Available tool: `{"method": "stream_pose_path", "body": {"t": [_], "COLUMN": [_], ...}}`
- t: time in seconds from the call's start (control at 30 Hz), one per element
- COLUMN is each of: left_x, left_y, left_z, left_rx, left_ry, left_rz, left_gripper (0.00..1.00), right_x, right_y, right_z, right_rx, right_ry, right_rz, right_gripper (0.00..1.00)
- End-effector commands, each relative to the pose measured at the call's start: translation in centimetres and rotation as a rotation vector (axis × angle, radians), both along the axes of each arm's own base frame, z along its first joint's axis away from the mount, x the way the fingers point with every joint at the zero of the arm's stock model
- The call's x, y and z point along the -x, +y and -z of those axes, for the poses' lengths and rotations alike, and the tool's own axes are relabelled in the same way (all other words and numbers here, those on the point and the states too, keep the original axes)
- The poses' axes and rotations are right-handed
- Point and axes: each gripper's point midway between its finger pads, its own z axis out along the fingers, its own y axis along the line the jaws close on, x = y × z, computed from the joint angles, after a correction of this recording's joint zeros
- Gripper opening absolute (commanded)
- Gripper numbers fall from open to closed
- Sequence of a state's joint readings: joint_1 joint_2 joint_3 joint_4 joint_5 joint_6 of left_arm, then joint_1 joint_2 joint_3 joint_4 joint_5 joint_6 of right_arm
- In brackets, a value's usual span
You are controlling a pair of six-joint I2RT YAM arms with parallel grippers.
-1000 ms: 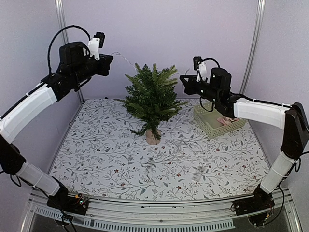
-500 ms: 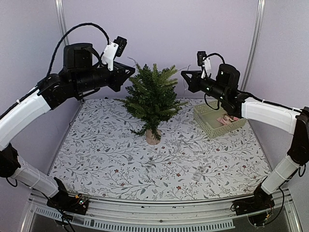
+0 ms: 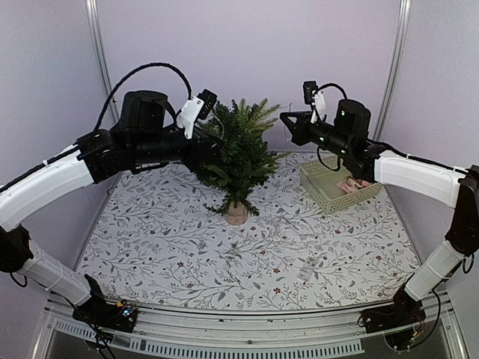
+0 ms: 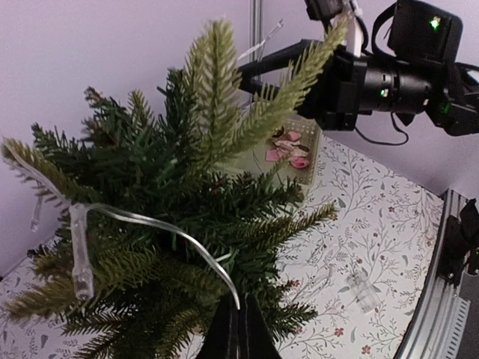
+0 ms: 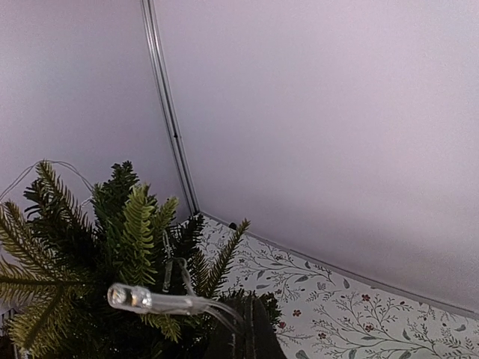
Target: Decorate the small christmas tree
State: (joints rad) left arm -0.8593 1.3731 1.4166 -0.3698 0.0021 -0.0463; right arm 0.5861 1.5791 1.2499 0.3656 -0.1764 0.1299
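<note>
The small christmas tree point(image 3: 238, 153) stands on its tan base at the back middle of the table. My left gripper point(image 3: 215, 144) is pushed into the tree's left side. In the left wrist view it point(image 4: 239, 301) is shut on a clear light-string wire point(image 4: 168, 228), which arcs over the branches to a bulb point(image 4: 81, 258). My right gripper point(image 3: 285, 118) hovers beside the tree's upper right. In the right wrist view it point(image 5: 249, 303) is shut on the same kind of clear wire, with a bulb point(image 5: 138, 298) sticking out to the left above the tree point(image 5: 112, 247).
A pale green basket point(image 3: 323, 196) holding pink ornaments sits at the back right. A small clear plastic piece point(image 3: 304, 270) lies on the floral cloth near the front. Purple walls close in the back and both sides.
My left arm has swung right and down, from beside the back-left post into the tree's left side, carrying the wire. My right gripper rose slightly, then held still.
</note>
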Motion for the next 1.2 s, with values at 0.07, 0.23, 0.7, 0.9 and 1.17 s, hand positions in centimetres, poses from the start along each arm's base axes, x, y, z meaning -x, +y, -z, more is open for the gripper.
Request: {"method": "stream_pose_path", "body": {"t": [0.07, 0.23, 0.7, 0.9, 1.17], "left_x": [0.2, -0.2, 1.3, 2.1, 2.7], "left_y": [-0.6, -0.3, 0.9, 3.1, 8.2], "left_z": [3.2, 4.2, 0.0, -0.2, -3.4], "left_rx": [0.008, 0.039, 0.111, 0.04, 0.026], "left_ry": [0.076, 0.117, 0.038, 0.01, -0.102], "left_rz": [0.009, 0.03, 0.1, 0.068, -0.012], "left_gripper": [0.0, 0.0, 0.27, 0.48, 0.54], "right_x": [0.6, 0.6, 0.8, 0.7, 0.6], "right_y": [-0.2, 0.0, 0.3, 0.3, 0.5], "right_z": [-2.7, -2.4, -1.9, -1.8, -1.4], "right_rx": [-0.011, -0.008, -0.001, 0.001, 0.006], "right_ry": [-0.061, -0.057, -0.051, -0.048, -0.046], "right_rz": [-0.012, -0.024, -0.044, -0.042, -0.042], "right_gripper": [0.0, 0.0, 0.0, 0.0, 0.0]}}
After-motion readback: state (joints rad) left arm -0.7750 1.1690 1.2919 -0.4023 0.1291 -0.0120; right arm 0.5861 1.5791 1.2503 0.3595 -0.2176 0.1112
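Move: The left hand, shut on the clear light wire, is close in at the near left of the small Christmas tree. The tree's middle lies about 8 cm ahead, 4 cm to its right and 13 cm below. The wire draped over an outer branch is some 7 cm ahead, level sideways, 4 cm above. The basket stands about 33 cm right of the tree and 10 cm farther out. From the right hand, the tree's middle is 3 cm back, 13 cm left, 13 cm below. The left hand lets go of the light wire at the tree's side: fingers still shut, it first dips about 4.5 cm, tipping slightly down, then climbs again, opens roughly halfway and draws off leftward and a little back from the branches, about 5 cm. Meanwhile the right hand stays put to the right of the treetop, keeping its shut grip on a bulb end of the string. ##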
